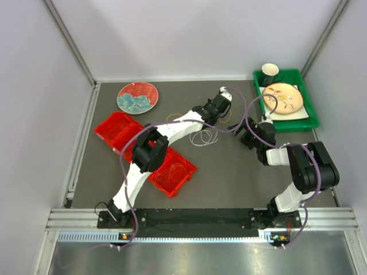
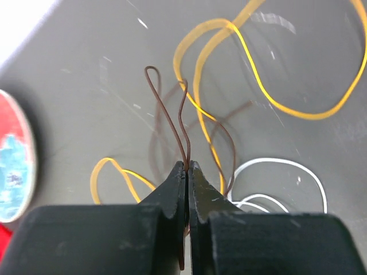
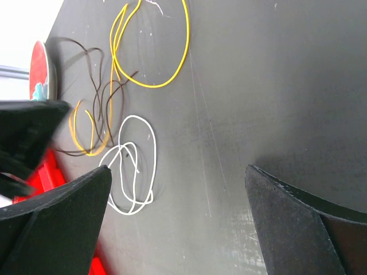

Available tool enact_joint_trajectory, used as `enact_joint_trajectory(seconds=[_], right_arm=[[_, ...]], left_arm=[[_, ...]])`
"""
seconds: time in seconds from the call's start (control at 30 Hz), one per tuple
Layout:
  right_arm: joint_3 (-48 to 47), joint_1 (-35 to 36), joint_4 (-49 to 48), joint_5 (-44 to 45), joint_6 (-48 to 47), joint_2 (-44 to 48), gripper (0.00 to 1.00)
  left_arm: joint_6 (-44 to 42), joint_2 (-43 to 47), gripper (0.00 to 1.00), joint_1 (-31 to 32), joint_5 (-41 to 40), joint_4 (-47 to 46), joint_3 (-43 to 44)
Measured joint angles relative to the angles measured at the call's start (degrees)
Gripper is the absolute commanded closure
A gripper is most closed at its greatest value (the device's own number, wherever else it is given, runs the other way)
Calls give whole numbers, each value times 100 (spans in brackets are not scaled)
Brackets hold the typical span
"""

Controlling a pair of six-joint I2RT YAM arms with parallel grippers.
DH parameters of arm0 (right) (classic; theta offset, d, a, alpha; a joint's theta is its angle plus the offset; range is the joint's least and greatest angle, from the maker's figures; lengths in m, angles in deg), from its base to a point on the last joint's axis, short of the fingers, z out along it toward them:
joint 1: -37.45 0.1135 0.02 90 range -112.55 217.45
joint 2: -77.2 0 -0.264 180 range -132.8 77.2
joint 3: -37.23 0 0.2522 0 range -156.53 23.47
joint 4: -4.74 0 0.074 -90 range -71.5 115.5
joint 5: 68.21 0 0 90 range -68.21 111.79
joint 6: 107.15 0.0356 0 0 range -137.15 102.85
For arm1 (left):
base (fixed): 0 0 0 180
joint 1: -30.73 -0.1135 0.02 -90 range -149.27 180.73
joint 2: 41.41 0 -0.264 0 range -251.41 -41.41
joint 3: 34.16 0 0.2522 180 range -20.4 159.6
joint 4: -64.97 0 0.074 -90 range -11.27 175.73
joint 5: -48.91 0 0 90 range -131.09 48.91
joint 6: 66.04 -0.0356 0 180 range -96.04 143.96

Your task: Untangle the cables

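A loose tangle of cables lies on the dark table. My left gripper [image 2: 188, 166] is shut on a thin brown cable [image 2: 166, 114], whose narrow loop stands up from the fingertips. Yellow cable [image 2: 252, 74] curls around and behind it, and a white cable [image 2: 287, 163] lies to the right. From above, the left gripper [image 1: 207, 117] hangs over the pile, between the yellow loop [image 1: 172, 118] and the white loops [image 1: 203, 137]. My right gripper [image 3: 178, 169] is open over bare table, just right of the white cable [image 3: 152, 149]. It hovers beside the pile [image 1: 241, 130].
Two red baskets [image 1: 117, 129] [image 1: 172, 172] lie under the left arm; the nearer one holds orange wire loops. A red and blue plate [image 1: 137, 97] sits at the back left. A green tray [image 1: 301, 114] at the back right carries a plate and a cup.
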Motion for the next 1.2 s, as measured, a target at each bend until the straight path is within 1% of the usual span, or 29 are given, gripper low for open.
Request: enact_joint_trajectory(seconds=[0.1, 0.2, 0.33, 0.43, 0.57, 0.67, 0.73, 0.8, 0.87, 1.07, 1.2], right_arm=[[0, 0, 0, -7, -4, -2, 1], [0, 0, -13, -26, -11, -9, 1], [0, 0, -17, -42, -13, -11, 1], [0, 0, -17, -46, -13, -11, 1], [0, 0, -17, -63, -13, -15, 1], [0, 0, -22, -81, -13, -17, 1], [0, 0, -22, -94, -13, -17, 1], [0, 0, -22, -103, -13, -17, 1], [0, 0, -22, -111, -13, -17, 1], [0, 0, -26, -125, -13, -22, 1], [0, 0, -26, -129, -13, -22, 1]], left_arm=[[-79, 120, 100, -4, -131, 201, 356], [-225, 424, 100, -7, -258, 337, 715], [-501, 1008, 100, -9, -479, 328, 1309], [-605, 1613, 100, -24, -584, 181, 1392], [-601, 2492, 100, -44, -535, -205, 960], [-435, 2835, 100, -55, -538, -280, 671], [-361, 3029, 100, -57, -525, -468, 221], [-337, 3097, 100, -57, -538, -481, -138], [-319, 3082, 100, -57, -538, -424, -317], [-269, 3112, 100, -85, -695, -260, -387], [-83, 3296, 100, -179, -721, -9, -483]])
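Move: My left hand already pinches the brown cable a few centimetres above the table. The red tray's middle lies about 24 cm to its left and 15 cm back. The white cable is some 8 cm straight behind the hand. The yellow cable's right-hand loop is about 8 cm to its right and 2 cm ahead, and the plate some 28 cm left and 8 cm ahead. From my idle right hand the tray is about 37 cm left and 11 cm back. Keeping the brown cable shut in its fingers, my left hand whips it almost straight up by some 33 cm, out of the yellow cable, tilting the fingertips up towards level by about 25 degrees. It then sinks back about 5 cm and hangs there, having drifted around 9 cm left and a little back, towards the red tray. ##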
